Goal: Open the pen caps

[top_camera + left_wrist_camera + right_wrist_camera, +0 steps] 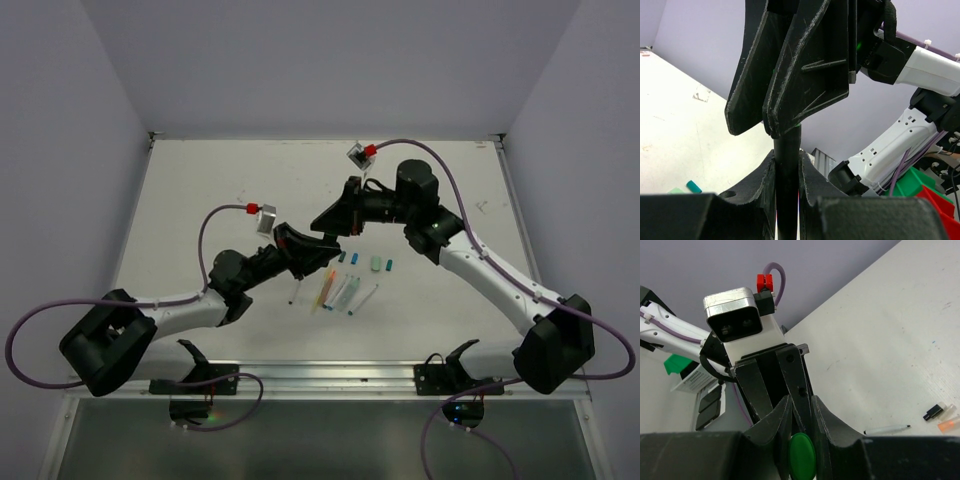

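My left gripper (312, 250) is shut on a black pen barrel (787, 190), held between its fingers above the table. My right gripper (328, 222) meets it tip to tip and is shut on the bright green cap (802, 455) at the pen's end. In the left wrist view the right gripper's fingers (805, 80) cover the top of the barrel, with a sliver of green at the join. Loose caps lie on the table: black (342, 257), blue (355, 258), pale mint (376, 264) and teal (389, 265).
Several pens and barrels (338, 290) lie in a cluster on the white table (200, 200) below the grippers, one thin pen (295, 292) to their left. The right wrist view shows a black cap (935, 411), an orange piece (947, 424) and a thin pen (887, 429).
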Motion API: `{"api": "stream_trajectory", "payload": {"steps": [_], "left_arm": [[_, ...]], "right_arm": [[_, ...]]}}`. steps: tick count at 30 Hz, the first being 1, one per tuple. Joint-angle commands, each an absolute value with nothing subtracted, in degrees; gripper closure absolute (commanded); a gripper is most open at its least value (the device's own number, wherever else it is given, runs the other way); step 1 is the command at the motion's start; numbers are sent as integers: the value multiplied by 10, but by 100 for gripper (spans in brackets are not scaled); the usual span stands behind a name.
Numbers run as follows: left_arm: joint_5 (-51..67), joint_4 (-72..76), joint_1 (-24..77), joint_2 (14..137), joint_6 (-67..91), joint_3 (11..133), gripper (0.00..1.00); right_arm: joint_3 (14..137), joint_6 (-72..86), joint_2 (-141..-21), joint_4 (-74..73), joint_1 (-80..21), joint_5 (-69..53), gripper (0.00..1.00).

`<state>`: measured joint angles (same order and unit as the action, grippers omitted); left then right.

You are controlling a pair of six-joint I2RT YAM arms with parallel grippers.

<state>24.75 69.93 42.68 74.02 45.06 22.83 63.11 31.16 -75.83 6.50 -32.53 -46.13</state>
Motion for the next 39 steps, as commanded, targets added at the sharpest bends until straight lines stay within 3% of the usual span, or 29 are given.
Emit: {"api": "stream_trajectory", "payload": {"steps": [1,17,25,28,34,39], "left_arm": [[351,573,446,773,443,160,100],[365,631,448,813,468,142,100],[340,621,433,767,475,132,100],[336,528,395,722,441,159,100],[122,131,338,614,305,250,100],[-39,15,337,604,281,275,100]], "right_arm": [[744,297,-722,208,-254,-341,100],[826,355,-764,340,-223,-328,100],[820,315,-763,238,-218,-345,100],[767,297,-751,182,-220,-336,100],[649,297,-743,138,-225,-318,100],[620,274,-771,103,-275,-271,100]]}}
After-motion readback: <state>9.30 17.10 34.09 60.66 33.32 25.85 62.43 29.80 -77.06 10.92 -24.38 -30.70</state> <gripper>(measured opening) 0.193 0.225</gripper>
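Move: Straight up from the left hand, about 6 cm higher and 3 cm ahead, sits the green cap in the right fingers. The black marker's body, gripped by the left, lies some 6 cm below and 3 cm back from the right hand. Roughly 25 cm beneath the left hand, the uncapped pens lie about 6 cm ahead and 1 cm right; the dark green cap and blue cap some 16 cm ahead, 3 and 6 cm right. Straining at the still-joined marker and cap, both hands creep about 1 cm forward and up, then part suddenly: the right shoots up over 20 cm with the cap, forward and right, while the left drops about 15 cm and back. The right then sinks to its starting height, turned clockwise; the left swings forward and left, turning counter-clockwise. Both keep their grip. ##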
